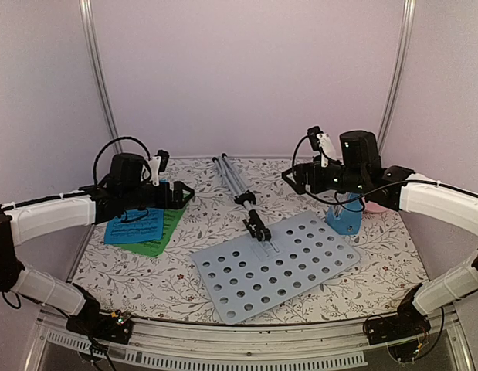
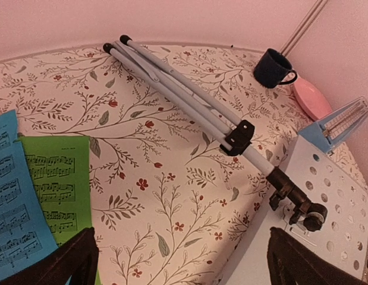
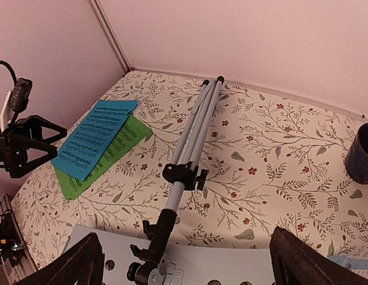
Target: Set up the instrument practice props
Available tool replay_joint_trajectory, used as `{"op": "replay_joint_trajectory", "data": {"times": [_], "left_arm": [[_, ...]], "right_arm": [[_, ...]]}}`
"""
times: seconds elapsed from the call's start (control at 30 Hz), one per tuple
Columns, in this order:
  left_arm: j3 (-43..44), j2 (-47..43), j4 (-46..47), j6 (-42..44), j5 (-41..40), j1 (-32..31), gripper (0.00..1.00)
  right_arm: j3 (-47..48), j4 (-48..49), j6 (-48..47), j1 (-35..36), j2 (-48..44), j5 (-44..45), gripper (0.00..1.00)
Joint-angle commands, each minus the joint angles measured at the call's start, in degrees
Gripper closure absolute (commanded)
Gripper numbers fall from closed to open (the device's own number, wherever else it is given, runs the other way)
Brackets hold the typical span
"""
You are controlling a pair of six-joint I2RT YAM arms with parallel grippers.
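The music stand lies flat on the table, its pale perforated desk (image 1: 277, 263) near the front and its folded silver tripod legs (image 1: 232, 176) pointing to the back. A blue music sheet (image 1: 136, 226) lies on top of a green one (image 1: 163, 232) at the left. The small blue metronome (image 1: 345, 219) stands at the right, partly behind my right arm. My left gripper (image 1: 179, 195) hovers open above the sheets with nothing in it. My right gripper (image 1: 294, 178) hangs open and empty above the table, left of the metronome.
A dark blue mug (image 2: 273, 67) and a pink plate (image 2: 311, 98) sit at the back right corner. Pale walls with metal corner rails (image 1: 100, 77) close in the table on three sides. A floral cloth (image 1: 146, 278) covers the table.
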Motion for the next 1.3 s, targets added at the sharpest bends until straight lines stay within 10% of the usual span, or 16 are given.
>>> {"op": "replay_joint_trajectory", "data": {"times": [0.0,0.37,0.93,1.27], "left_arm": [[-0.98,-2.83,5.45,4.03,-0.79,-1.14,0.00],[-10.22,-12.95,26.15,26.27,0.36,-1.92,0.01],[-9.90,0.44,25.27,65.49,8.61,-10.35,0.01],[-3.59,4.96,19.91,71.70,10.64,-18.02,0.01]], "right_arm": [[-1.03,2.72,0.41,0.51,-2.79,2.28,0.01],[-8.92,11.45,2.38,0.50,-15.36,5.27,0.01],[-14.37,14.40,3.92,0.50,-20.55,2.22,0.01],[-15.52,13.35,3.82,0.50,-22.58,2.22,0.01]]}}
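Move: From my left hand, the black near end of the music stand lies about 20 cm to the right, nearly level forward and some 13 cm below. The grey perforated board under that end has its middle about 23 cm right and 11 cm back, and the stand's middle clamp is about 17 cm right and 15 cm ahead. From my right hand, the stand's near end is roughly 9 cm left, 1 cm ahead and 21 cm lower. I roll my open left hand some 75 degrees clockwise as seen from behind it, swinging its fingers further right. It lifts about 9 cm while easing back, then sinks again and sweeps right towards the stand's black near end, finishing about 10 cm right and 5 cm back. My open right hand clears up, back and right, away from the stand. ##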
